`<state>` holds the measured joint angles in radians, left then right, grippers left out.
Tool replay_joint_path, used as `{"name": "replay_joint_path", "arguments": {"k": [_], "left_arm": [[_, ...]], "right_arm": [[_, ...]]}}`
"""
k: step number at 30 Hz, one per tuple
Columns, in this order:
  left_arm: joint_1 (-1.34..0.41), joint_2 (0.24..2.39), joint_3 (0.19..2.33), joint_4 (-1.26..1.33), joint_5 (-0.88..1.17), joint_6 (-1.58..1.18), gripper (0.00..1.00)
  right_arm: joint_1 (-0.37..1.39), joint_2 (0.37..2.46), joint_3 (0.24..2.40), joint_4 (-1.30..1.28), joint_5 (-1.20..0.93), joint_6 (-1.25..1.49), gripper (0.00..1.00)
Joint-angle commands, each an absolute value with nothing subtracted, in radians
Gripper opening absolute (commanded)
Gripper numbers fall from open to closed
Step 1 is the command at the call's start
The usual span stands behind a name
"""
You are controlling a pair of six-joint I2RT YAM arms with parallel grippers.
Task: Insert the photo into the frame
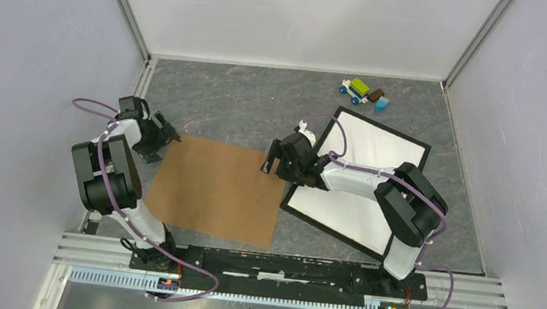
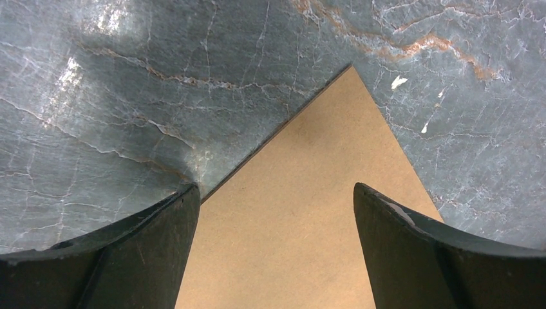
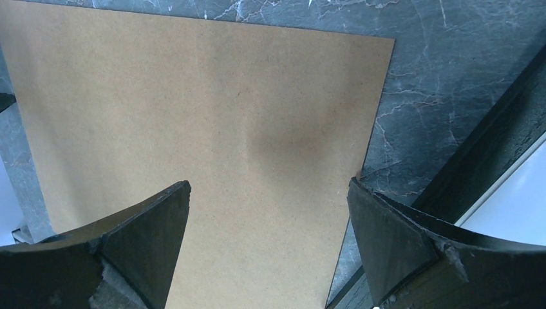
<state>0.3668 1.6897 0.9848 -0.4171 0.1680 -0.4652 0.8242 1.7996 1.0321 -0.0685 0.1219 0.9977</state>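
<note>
The frame (image 1: 384, 128), thin and black, lies flat at the right of the table. Inside it lies a white sheet, the photo (image 1: 369, 147), with only its plain white side showing; my right arm crosses over it. A brown backing board (image 1: 217, 191) lies left of the frame. My right gripper (image 1: 269, 162) hovers open over the board's right edge (image 3: 193, 109), its fingers (image 3: 269, 190) apart and holding nothing; the frame's dark rail (image 3: 489, 145) and the photo's white side (image 3: 515, 199) show beside it. My left gripper (image 1: 166, 142) stands open above the board's far left corner (image 2: 335, 129), nothing between its fingers (image 2: 275, 187).
A small toy car of coloured blocks (image 1: 363, 93) sits at the back right, beyond the frame. White enclosure walls close in the grey marbled table (image 1: 245, 105) on three sides. A metal rail (image 1: 280, 278) carrying both arm bases runs along the near edge.
</note>
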Motion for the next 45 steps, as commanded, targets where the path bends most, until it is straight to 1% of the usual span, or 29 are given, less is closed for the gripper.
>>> {"name": "replay_joint_path", "arguments": {"k": [1, 10, 18, 23, 29, 40, 43, 45], "left_arm": [[0.365, 1.754, 0.942, -0.515, 0.113, -0.497, 0.97], [0.365, 1.752, 0.94, -0.516, 0.111, -0.499, 0.97], [0.365, 1.751, 0.939, -0.518, 0.113, -0.5, 0.97], [0.363, 1.753, 0.938, -0.519, 0.135, -0.505, 0.97], [0.356, 1.75, 0.924, -0.512, 0.172, -0.526, 0.97], [0.338, 1.717, 0.899, -0.509, 0.202, -0.552, 0.97], [0.34, 1.717, 0.9, -0.513, 0.173, -0.553, 0.98], [0.34, 1.717, 0.902, -0.516, 0.152, -0.554, 0.98]], "right_arm": [[0.819, 1.788, 0.997, -0.134, 0.171, 0.985, 0.98], [0.817, 1.764, 0.963, -0.101, 0.167, 0.979, 0.98], [0.818, 1.838, 0.946, 0.167, -0.036, 1.013, 0.97], [0.82, 1.797, 0.925, 0.296, -0.1, 1.046, 0.95], [0.825, 1.728, 0.903, 0.354, -0.115, 1.086, 0.95], [0.825, 1.617, 0.871, 0.332, -0.065, 1.1, 0.95], [0.825, 1.597, 0.874, 0.242, -0.007, 1.091, 0.95], [0.825, 1.602, 0.912, 0.105, 0.076, 1.059, 0.96]]}}
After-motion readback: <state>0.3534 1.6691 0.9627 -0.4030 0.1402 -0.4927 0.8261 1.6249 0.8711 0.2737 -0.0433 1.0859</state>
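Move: The brown backing board's middle lies about 14 cm to the right hand's left and 7 cm nearer the base; the open fingers hover low, roughly 3 cm above it, with the right finger by its right edge. The black frame's middle is some 23 cm to this hand's right, about level. The left gripper stands around 29 cm left and 4 cm farther out; from it the board's middle is about 15 cm right and 11 cm back. Shift the right gripper about 1 cm right, then nudge the board's right edge leftward with the right finger, sweeping some 3 cm left and about 1 cm back. Lift it clear, 8 cm up and drifting left over the board, rolling about 20 degrees so the fingertips swing left, fingers staying open. Keep the left gripper low at the board's left edge as a stop. ##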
